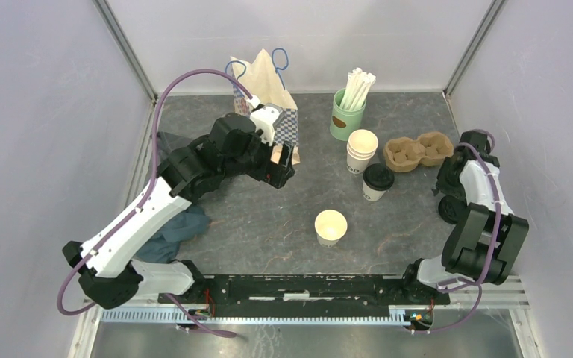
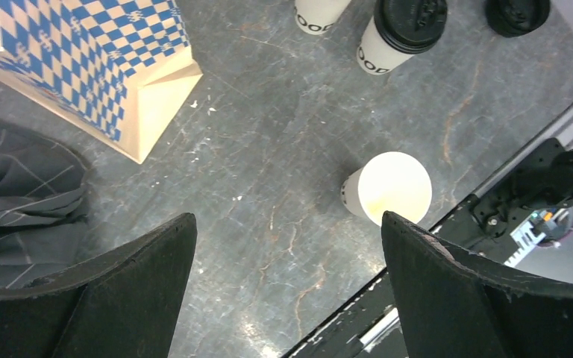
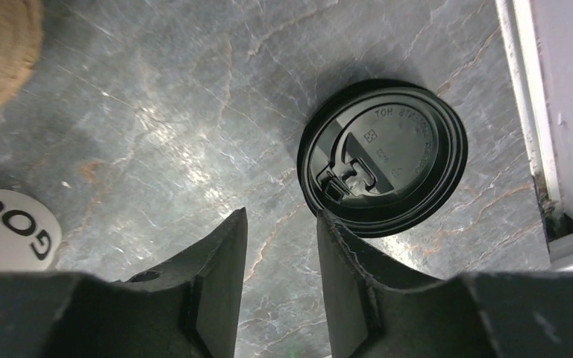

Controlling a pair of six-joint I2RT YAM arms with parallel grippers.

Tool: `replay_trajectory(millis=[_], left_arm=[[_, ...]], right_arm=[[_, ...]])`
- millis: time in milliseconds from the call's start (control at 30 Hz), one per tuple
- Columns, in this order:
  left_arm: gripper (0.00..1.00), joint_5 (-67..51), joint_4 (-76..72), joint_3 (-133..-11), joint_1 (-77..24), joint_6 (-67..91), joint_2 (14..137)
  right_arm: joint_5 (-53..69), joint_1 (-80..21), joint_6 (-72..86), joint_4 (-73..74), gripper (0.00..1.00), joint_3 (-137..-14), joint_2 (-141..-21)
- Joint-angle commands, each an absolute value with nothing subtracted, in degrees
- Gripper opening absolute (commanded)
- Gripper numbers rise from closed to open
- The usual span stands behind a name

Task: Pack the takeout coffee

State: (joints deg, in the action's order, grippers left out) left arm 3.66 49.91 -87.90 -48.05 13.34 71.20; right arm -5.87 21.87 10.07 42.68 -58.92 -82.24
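Observation:
One takeout coffee cup with a black lid [image 1: 377, 181] stands right of centre, also visible in the left wrist view [image 2: 403, 30]. An open white cup [image 1: 330, 226] stands nearer the front [image 2: 388, 190]. A loose black lid [image 3: 383, 156] lies flat on the table. My right gripper [image 3: 280, 216] hovers just left of that lid, jaws partly open with only bare table between them. My left gripper [image 2: 287, 224] hangs wide open above the table beside the checked paper bag [image 1: 262, 89], holding nothing.
A stack of white cups [image 1: 362, 149] and a green cup of straws [image 1: 347, 112] stand at the back. The brown pulp carrier [image 1: 418, 149] lies at the back right. A grey cloth [image 2: 22, 194] lies at the left. The metal rail [image 1: 306, 287] runs along the front edge.

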Motion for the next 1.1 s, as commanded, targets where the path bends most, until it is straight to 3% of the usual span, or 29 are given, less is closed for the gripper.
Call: replay_trajectory(millis=[0, 367, 1067], left_arm=[[1.0, 6.4, 49.9, -87.8, -46.8, 9.2, 70.0], [1.0, 4.5, 49.4, -88.6, -46.5, 9.7, 71.9], [1.0, 4.5, 49.4, -88.8, -46.8, 9.3, 72.2]], right_arm=[[-6.0, 22.5, 7.3, 40.5, 0.44, -56.7, -82.9], [-8.1, 23.5, 5.1, 37.9, 0.32, -52.9, -83.0], [-6.5, 24.4, 4.6, 36.8, 0.12, -57.3, -87.2]])
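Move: Some 6 cm to the right of the right hand, 3 cm back and about 6 cm below it, lies the small stack of black lids. The lidded coffee cup stands roughly 15 cm to this hand's left and 2 cm farther out, and the brown cup carrier lies about 13 cm ahead and 4 cm to the left. From the left hand the lid stack is about 43 cm to the right, 2 cm farther out and some 30 cm down. Sinking about 4 cm, the right hand comes down beside the black lid stack: it first draws back some 2.5 cm, then eases forward about 1.5 cm while edging 1.5 cm right. Its fingers close from half open to nearly shut with their tips at the left rim of the lids; whether they have hold of the rim can't be made out. ##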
